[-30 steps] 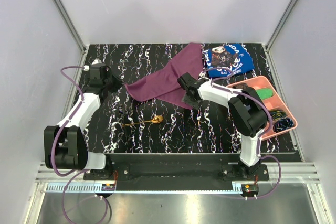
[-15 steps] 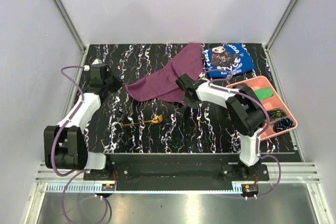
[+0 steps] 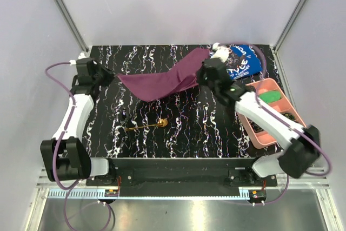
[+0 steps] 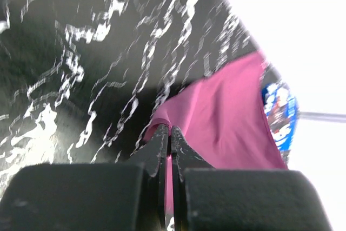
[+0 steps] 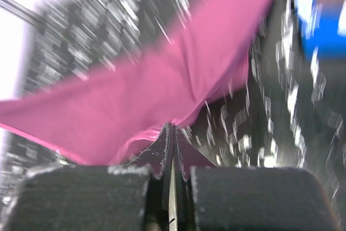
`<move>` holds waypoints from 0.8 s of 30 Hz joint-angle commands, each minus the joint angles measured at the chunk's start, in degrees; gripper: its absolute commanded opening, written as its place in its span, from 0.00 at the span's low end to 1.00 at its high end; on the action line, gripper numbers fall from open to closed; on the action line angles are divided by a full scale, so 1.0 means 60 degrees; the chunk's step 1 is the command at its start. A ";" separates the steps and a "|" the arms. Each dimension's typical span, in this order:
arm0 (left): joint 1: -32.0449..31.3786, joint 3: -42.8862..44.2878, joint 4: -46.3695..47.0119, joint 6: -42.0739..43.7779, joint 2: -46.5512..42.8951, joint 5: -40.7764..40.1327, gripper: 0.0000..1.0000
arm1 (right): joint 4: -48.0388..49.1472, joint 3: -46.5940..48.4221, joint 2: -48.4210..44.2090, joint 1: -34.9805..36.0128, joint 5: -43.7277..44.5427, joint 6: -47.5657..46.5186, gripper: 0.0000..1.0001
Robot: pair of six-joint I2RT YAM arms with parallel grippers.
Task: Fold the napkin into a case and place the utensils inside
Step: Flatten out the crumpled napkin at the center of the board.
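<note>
The plum-purple napkin (image 3: 162,82) hangs stretched between both grippers over the back of the black marbled table, with one tip trailing toward the back (image 3: 200,52). My left gripper (image 3: 112,77) is shut on the napkin's left corner; in the left wrist view its tips (image 4: 168,132) pinch the napkin (image 4: 227,117). At the napkin's right edge my right gripper (image 3: 200,78) is shut on the cloth; in the right wrist view its tips (image 5: 172,129) clamp a fold of the napkin (image 5: 151,79). The gold spoon (image 3: 147,126) lies on the table in front, apart from both grippers.
A blue printed cloth (image 3: 244,60) lies at the back right, just behind the right wrist. A pink compartment tray (image 3: 268,86) with small items sits along the right edge under the right arm. White walls close in the table's left, right and back.
The right gripper has shut on the napkin's right edge and risen. The left gripper pulled its corner left, so the cloth now hangs stretched between them.
</note>
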 commanded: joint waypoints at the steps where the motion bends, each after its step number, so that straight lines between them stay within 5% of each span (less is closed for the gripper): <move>1: 0.0239 0.1186 0.0404 -0.0080 -0.0853 0.0885 0.00 | 0.0766 0.1178 -0.1377 0.0087 0.0475 -0.2485 0.00; 15: 0.0372 0.5110 -0.0753 0.1003 -0.3256 0.0912 0.00 | 0.0370 0.4284 -0.3824 0.0101 -0.1750 -0.4028 0.00; 24: 0.0386 0.6096 -0.1148 0.0799 -0.3490 0.0975 0.00 | 0.0399 0.3673 -0.4908 0.0101 -0.1518 -0.3587 0.00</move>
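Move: Both hands already pinch an edge of the raised napkin, whose middle sags between them: about 20 cm right of the left hand, 4 cm ahead and 11 below, and some 14 cm left of the right hand, 6 ahead and 12 below. On the board, the golden spoon lies about 15 cm back and 13 right of the left hand, and the blue packet some 24 ahead and 23 right of the right hand, both around 20 below. Both arms keep their shut pinch on the napkin and sweep it fast up off the board by nearly 40 cm, curving back towards the robot by about 15 cm as they climb, with the fingers tipping upward some 50 degrees. The right hand also draws about 10 cm to the right, away from the left hand, which hardly shifts sideways, so the held edge is pulled out wider between them. ##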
